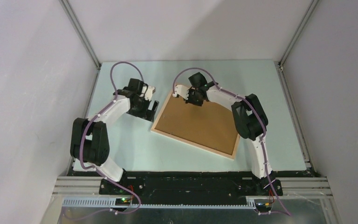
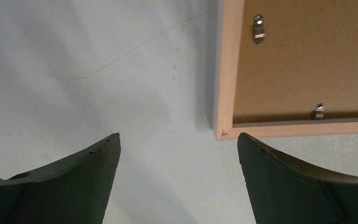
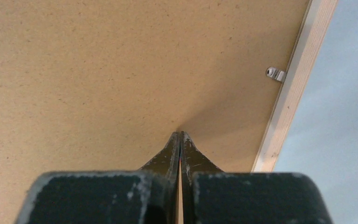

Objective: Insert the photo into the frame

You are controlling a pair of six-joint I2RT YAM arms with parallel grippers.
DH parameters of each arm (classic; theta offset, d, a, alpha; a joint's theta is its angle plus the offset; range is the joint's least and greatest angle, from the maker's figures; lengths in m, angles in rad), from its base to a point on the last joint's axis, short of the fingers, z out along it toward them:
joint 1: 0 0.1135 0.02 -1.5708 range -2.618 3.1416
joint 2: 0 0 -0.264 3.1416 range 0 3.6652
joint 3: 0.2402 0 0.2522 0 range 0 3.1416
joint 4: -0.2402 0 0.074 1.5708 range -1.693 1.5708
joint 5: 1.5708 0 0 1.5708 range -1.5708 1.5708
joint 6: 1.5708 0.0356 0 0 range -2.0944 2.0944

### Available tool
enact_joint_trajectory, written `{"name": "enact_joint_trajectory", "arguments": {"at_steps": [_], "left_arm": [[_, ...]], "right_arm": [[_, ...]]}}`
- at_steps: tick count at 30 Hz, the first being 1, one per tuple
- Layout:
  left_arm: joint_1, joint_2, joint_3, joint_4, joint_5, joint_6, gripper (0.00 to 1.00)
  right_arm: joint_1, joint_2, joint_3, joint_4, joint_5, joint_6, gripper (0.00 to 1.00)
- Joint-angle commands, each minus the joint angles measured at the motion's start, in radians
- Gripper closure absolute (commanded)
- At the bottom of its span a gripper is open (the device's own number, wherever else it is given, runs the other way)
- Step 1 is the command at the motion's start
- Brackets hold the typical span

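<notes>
The frame (image 1: 191, 145), thin pale wood rails, lies face down and slanted on the table, with a brown backing board (image 1: 198, 122) filling it. The photo is hidden. My right gripper (image 1: 193, 99) is shut, with nothing between its fingers. In the right wrist view this gripper (image 3: 180, 133) points its tips at the backing board (image 3: 98, 70), seemingly touching it, near a rail of the frame (image 3: 293, 98). My left gripper (image 1: 151, 109) is open and empty just left of the frame. In the left wrist view the left gripper (image 2: 179, 140) hovers over bare table beside a corner of the frame (image 2: 227, 70).
Small metal tabs (image 2: 258, 29) (image 2: 318, 111) (image 3: 275, 73) sit along the inside of the rails over the board. The pale blue-green table (image 1: 135, 149) is enclosed by white walls with aluminium posts (image 1: 81, 32) at the back corners.
</notes>
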Motion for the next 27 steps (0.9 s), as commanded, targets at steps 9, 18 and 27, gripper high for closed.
{"name": "enact_joint_trajectory", "arguments": {"at_steps": [9, 18, 27], "left_arm": [[-0.041, 0.037, 0.056, 0.004, 0.042, -0.027, 0.0], [-0.041, 0.046, 0.071, 0.004, 0.031, -0.017, 0.01], [-0.041, 0.07, 0.091, 0.003, 0.035, -0.025, 0.01]], "right_arm": [[-0.126, -0.125, 0.014, -0.04, -0.091, 0.311, 0.77], [-0.274, -0.013, 0.299, -0.168, -0.173, 0.365, 0.46], [-0.302, 0.091, 0.379, -0.214, -0.271, 0.342, 0.37]]}}
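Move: The right hand's shut tips are at the brown backing board's surface. The middle of the frame's far rail lies about 5 cm ahead, 8 cm right and a centimetre lower; the board's middle is some 8 cm back and 1 cm right, and the nearest clip 7 cm ahead and 4 cm left. From the open left hand, the frame's near left corner is roughly 3 cm back, 4 cm right and 5 cm below. Rightward first along the board, then forward and up in an arc, the right hand leaves it and crosses over the far rail, some 10 cm right and 9 cm forward, cresting about 11 cm up before sinking 2 cm. Its shut fingers spread past half open as the wrist swings clockwise some 25 degrees and rolls left side up. The wide-open left hand eases 2 cm right towards the left rail, dipping slightly and recovering partly, clear of the frame. ##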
